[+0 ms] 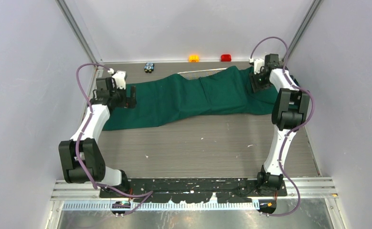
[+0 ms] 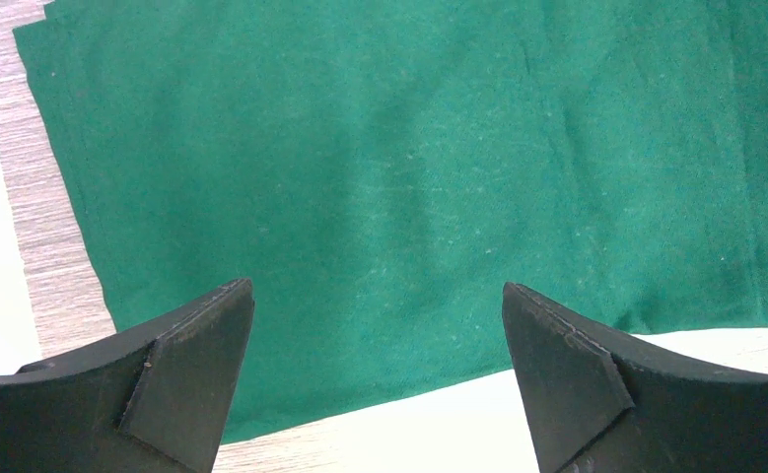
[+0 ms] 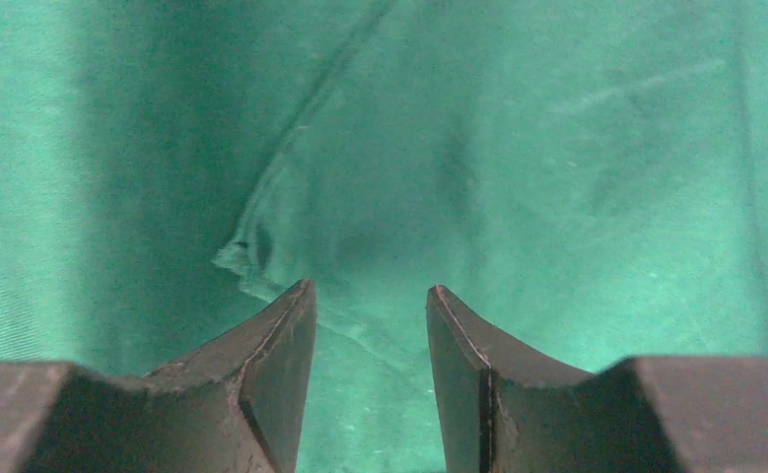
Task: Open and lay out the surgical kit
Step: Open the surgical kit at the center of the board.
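Observation:
The dark green cloth wrap [image 1: 193,98] lies spread out in a long band across the far half of the table. A strip of the silver wire-mesh tray [image 1: 204,72] peeks out at its far edge; the rest of the kit is hidden. My left gripper [image 1: 130,101] hovers over the cloth's left end, wide open and holding nothing, with the cloth [image 2: 409,148] and its near edge below the gripper [image 2: 375,286]. My right gripper [image 1: 260,85] is low over the cloth's right end. Its jaws [image 3: 372,288] stand apart above a crease in the cloth [image 3: 557,148], nothing between them.
Three small blocks sit along the back wall: black-blue [image 1: 149,67], orange [image 1: 193,58] and red [image 1: 226,57]. Bare wooden tabletop [image 1: 198,143] lies between the cloth and the arm bases. Side walls stand close to both arms.

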Robot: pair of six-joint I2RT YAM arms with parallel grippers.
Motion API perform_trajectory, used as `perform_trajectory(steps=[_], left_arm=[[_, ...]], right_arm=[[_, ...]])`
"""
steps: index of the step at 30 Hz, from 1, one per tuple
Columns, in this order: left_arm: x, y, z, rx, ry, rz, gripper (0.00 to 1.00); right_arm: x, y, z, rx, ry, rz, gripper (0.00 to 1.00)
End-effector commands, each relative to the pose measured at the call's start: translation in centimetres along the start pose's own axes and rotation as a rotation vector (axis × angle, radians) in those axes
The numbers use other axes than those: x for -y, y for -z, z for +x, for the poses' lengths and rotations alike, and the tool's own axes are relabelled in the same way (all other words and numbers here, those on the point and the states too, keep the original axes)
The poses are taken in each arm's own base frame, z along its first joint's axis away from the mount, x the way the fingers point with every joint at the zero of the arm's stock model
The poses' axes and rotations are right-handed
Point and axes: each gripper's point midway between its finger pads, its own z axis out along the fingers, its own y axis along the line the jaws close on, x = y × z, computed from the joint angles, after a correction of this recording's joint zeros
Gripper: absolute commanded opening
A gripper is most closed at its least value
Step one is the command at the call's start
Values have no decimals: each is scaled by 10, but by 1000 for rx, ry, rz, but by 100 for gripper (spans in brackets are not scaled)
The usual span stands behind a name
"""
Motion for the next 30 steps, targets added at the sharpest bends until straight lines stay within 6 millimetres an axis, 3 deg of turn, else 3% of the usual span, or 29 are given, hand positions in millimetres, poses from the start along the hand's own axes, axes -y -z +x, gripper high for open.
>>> perform_trajectory(steps=[1, 14, 19, 30], left_arm=[[-1, 6, -25, 58, -21, -10, 100], [5, 5, -33, 58, -9, -4, 100], [8, 3, -34, 55, -14, -2, 100], [12, -3, -33, 41, -21, 2, 100]], right_arm=[[-17, 25, -23, 81, 58, -79, 51], [-41, 14, -17, 66, 138, -184, 51], [-35, -2, -10, 39, 148, -131, 51], [-16, -25, -2, -11, 136, -44, 23]])
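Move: The folded-back corner of the kit's green wrap lies about 4 cm left of the right hand, roughly level with it fore and aft and some 4 cm lower. The kit's covered middle is about 24 cm left and level; its bare tray edge is 29 cm left and 10 cm ahead, and the red block 16 cm left and 18 cm ahead. From the left hand that corner is some 62 cm right, 12 cm ahead and 14 cm below. The loose corner of the green wrap is what the right hand goes for: half open, it slides left about 3.5 cm just above the cloth, drawing back slightly and turning some 10 degrees counter-clockwise. Then it drops nearly 2.5 cm onto the corner, easing about 1 cm back to the right, while the fingers close to roughly half their earlier gap, the tips starting to pinch the cloth. ##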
